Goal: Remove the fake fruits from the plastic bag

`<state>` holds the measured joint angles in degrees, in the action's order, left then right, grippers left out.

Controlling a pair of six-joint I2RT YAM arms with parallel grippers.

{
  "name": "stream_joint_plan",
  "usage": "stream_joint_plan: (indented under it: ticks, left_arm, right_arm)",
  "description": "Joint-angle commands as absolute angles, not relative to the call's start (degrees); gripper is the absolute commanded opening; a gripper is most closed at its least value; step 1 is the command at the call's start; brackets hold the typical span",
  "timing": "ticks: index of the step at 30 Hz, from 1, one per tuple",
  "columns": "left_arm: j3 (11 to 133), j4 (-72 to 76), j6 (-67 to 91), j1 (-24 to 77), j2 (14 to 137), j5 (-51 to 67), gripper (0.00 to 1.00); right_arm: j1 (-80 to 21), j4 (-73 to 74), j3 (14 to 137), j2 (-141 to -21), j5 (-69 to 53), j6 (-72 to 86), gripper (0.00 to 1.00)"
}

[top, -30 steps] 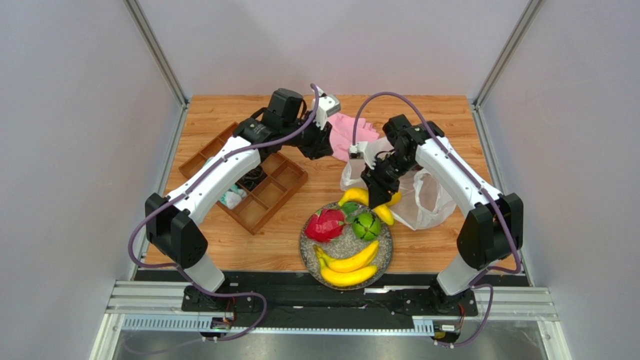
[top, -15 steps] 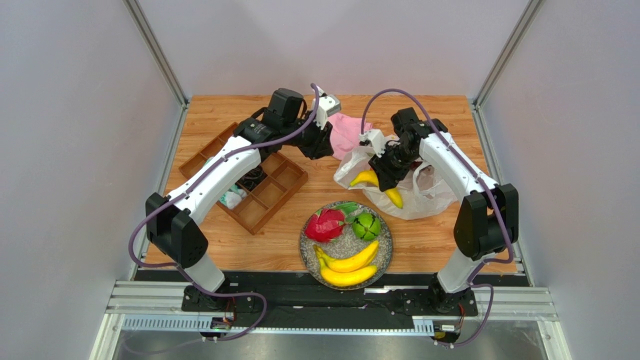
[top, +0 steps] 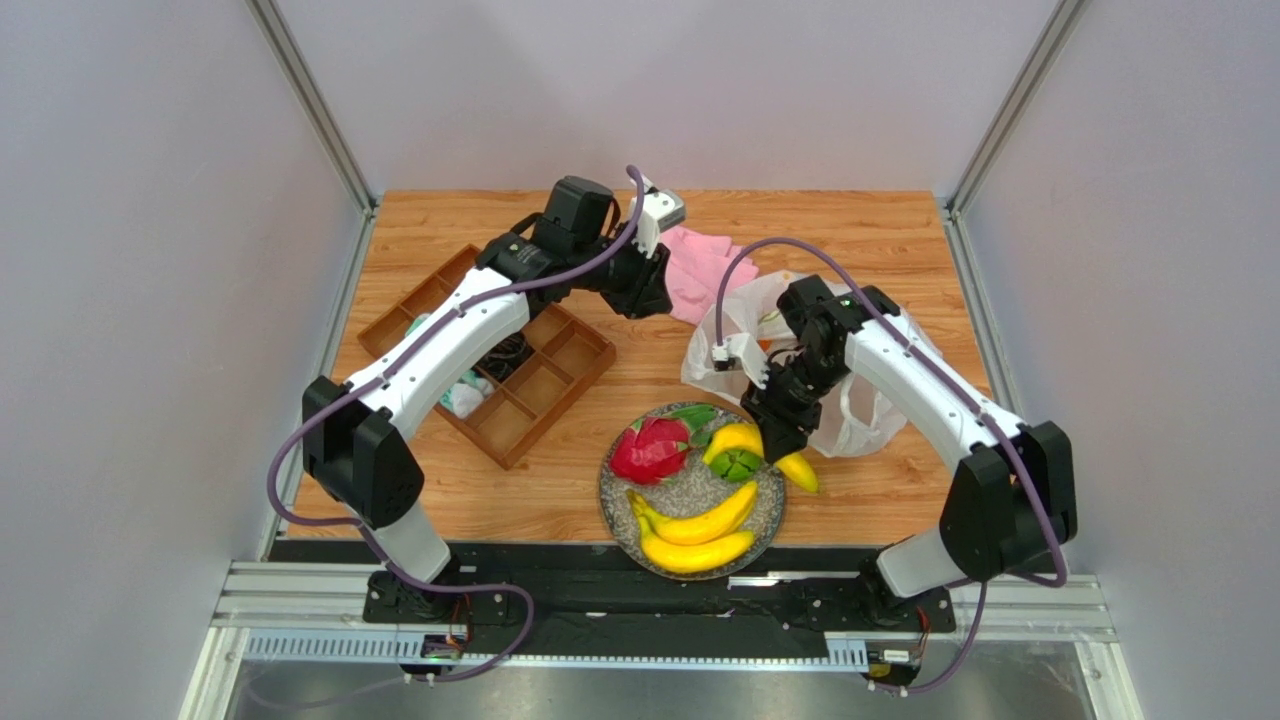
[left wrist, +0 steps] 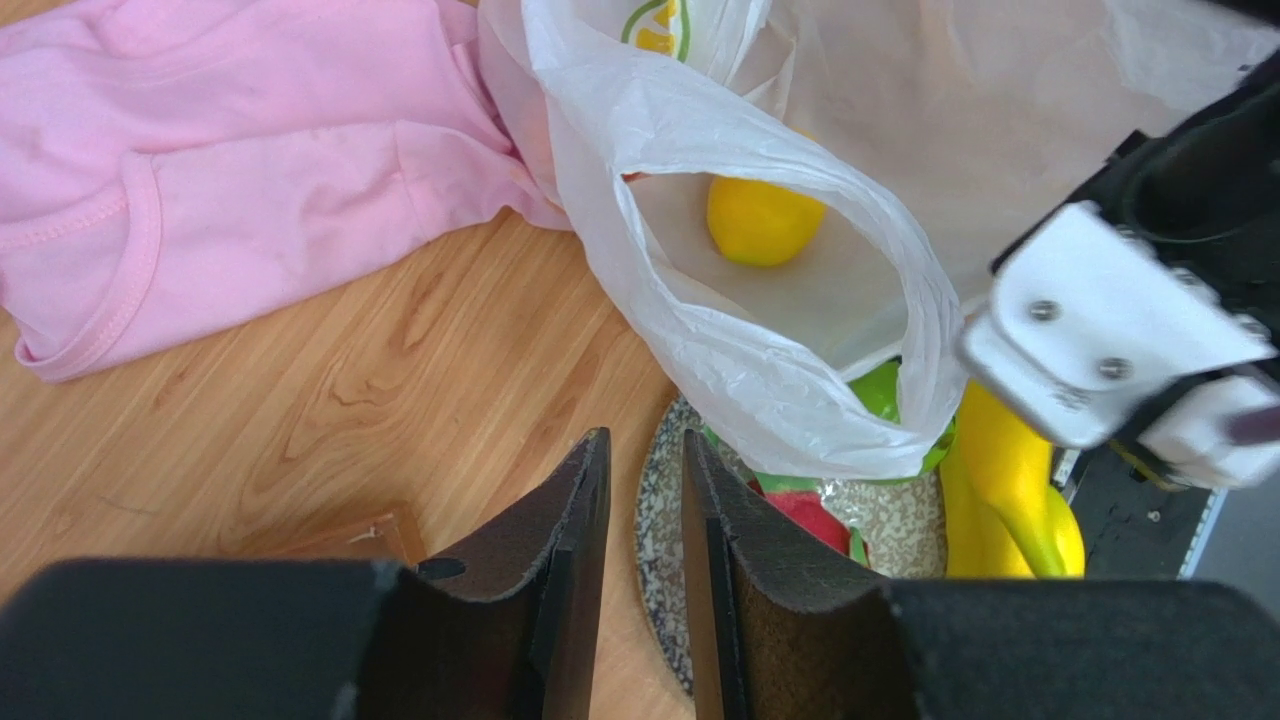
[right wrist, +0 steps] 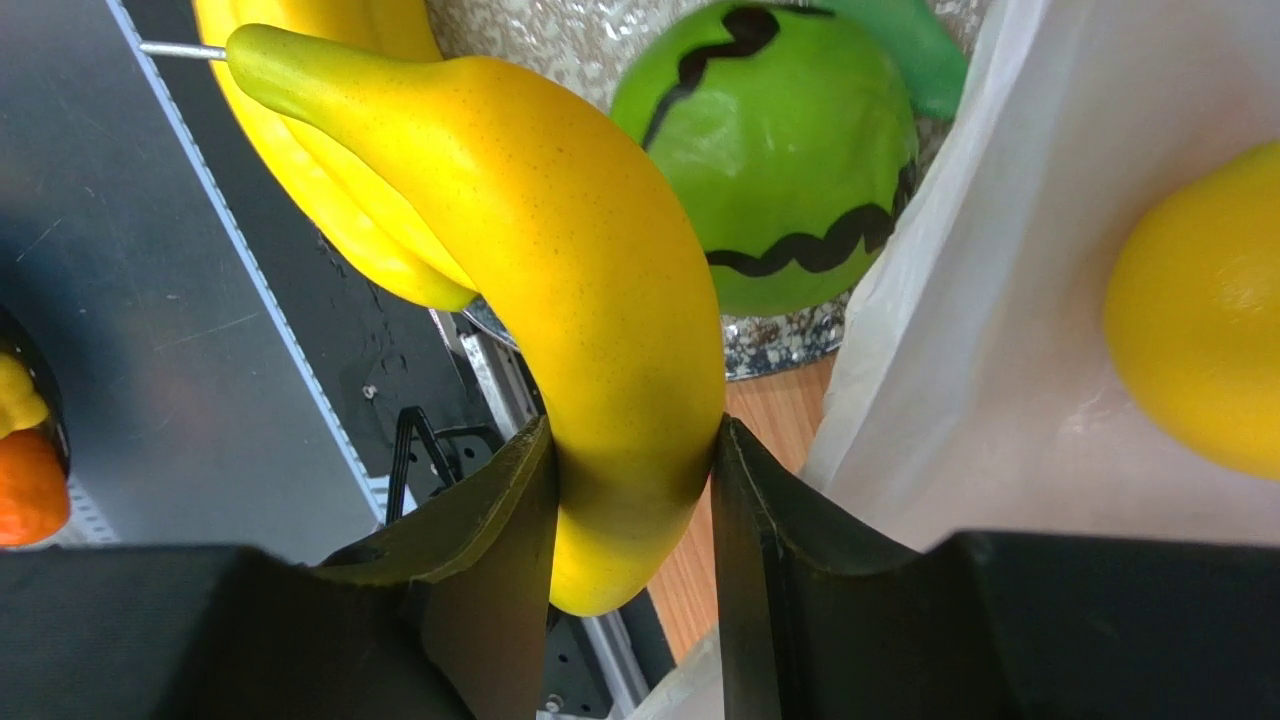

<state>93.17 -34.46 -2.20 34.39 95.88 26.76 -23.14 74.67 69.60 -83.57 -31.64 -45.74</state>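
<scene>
My right gripper [top: 775,444] is shut on a yellow banana [top: 748,440], holding it just over the right side of the speckled plate [top: 619,498]. On the plate lie a red dragon fruit [top: 649,450], a green round fruit [right wrist: 781,150] partly under the held banana [right wrist: 601,270], and two more bananas [top: 694,537]. The white plastic bag [top: 857,393] lies behind the plate, its mouth gaping, with a lemon [left wrist: 762,221] inside. My left gripper [left wrist: 646,438] hovers behind the plate by the bag [left wrist: 721,345]; its fingers stand almost together with nothing between them.
A pink cloth [top: 699,263] lies behind the bag. A brown compartment tray [top: 511,360] sits at the left under the left arm. A metal rail [top: 661,600] runs along the table's near edge.
The right gripper has carried the banana from the bag's mouth toward the near side, to over the plate's right part. The bag has kept about the same shape. The left arm has barely moved.
</scene>
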Motion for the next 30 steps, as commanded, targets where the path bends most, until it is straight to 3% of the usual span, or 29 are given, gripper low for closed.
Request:
stream_joint_plan:
  ticks: [1, 18, 26, 29, 30]
  left_arm:
    - [95.3, -32.9, -1.1, 34.4, 95.4, 27.9, 0.33]
    - [94.6, -32.6, -1.8, 34.4, 95.0, 28.7, 0.33]
    - [96.2, -32.7, -1.6, 34.4, 96.6, 29.3, 0.33]
    - [96.2, -32.8, -1.3, 34.4, 96.7, 29.8, 0.33]
    - [96.2, -32.8, -1.2, 34.4, 96.7, 30.1, 0.33]
  right_arm:
    - [-22.0, 73.0, 69.2, -85.9, -29.3, -42.0, 0.15]
    - [-18.5, 64.1, 75.5, -98.0, -23.0, -36.2, 0.17]
    - [-20.6, 62.8, 74.7, -101.8, -26.1, -33.8, 0.21]
    - [-21.2, 67.7, 75.2, -102.7, -31.9, -34.1, 0.32]
    - [-21.4, 69.3, 75.5, -103.1, -32.9, -34.4, 0.55]
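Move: About 7 cm ahead of the right hand, 1 cm to its left and 9 cm down is the far-right edge of the plate, where the held banana is being taken. The green melon lies some 3 cm ahead, 5 cm left; the yellow fruit in the bag about 11 cm ahead, 1 cm right, both some 9 cm down. From the left hand, that plate edge is about 8 cm back, 16 cm right and 21 cm below. Reaching forward about 6 cm and sinking about 7 cm, the right hand carries the still-pinched banana past the melon towards the plate's far-right edge, swinging a little right and coming back. The steepest sinking comes late; the wrist turns some 12 degrees clockwise, its left side dipping slightly, and the fingers keep their hold as bag film comes across them. ##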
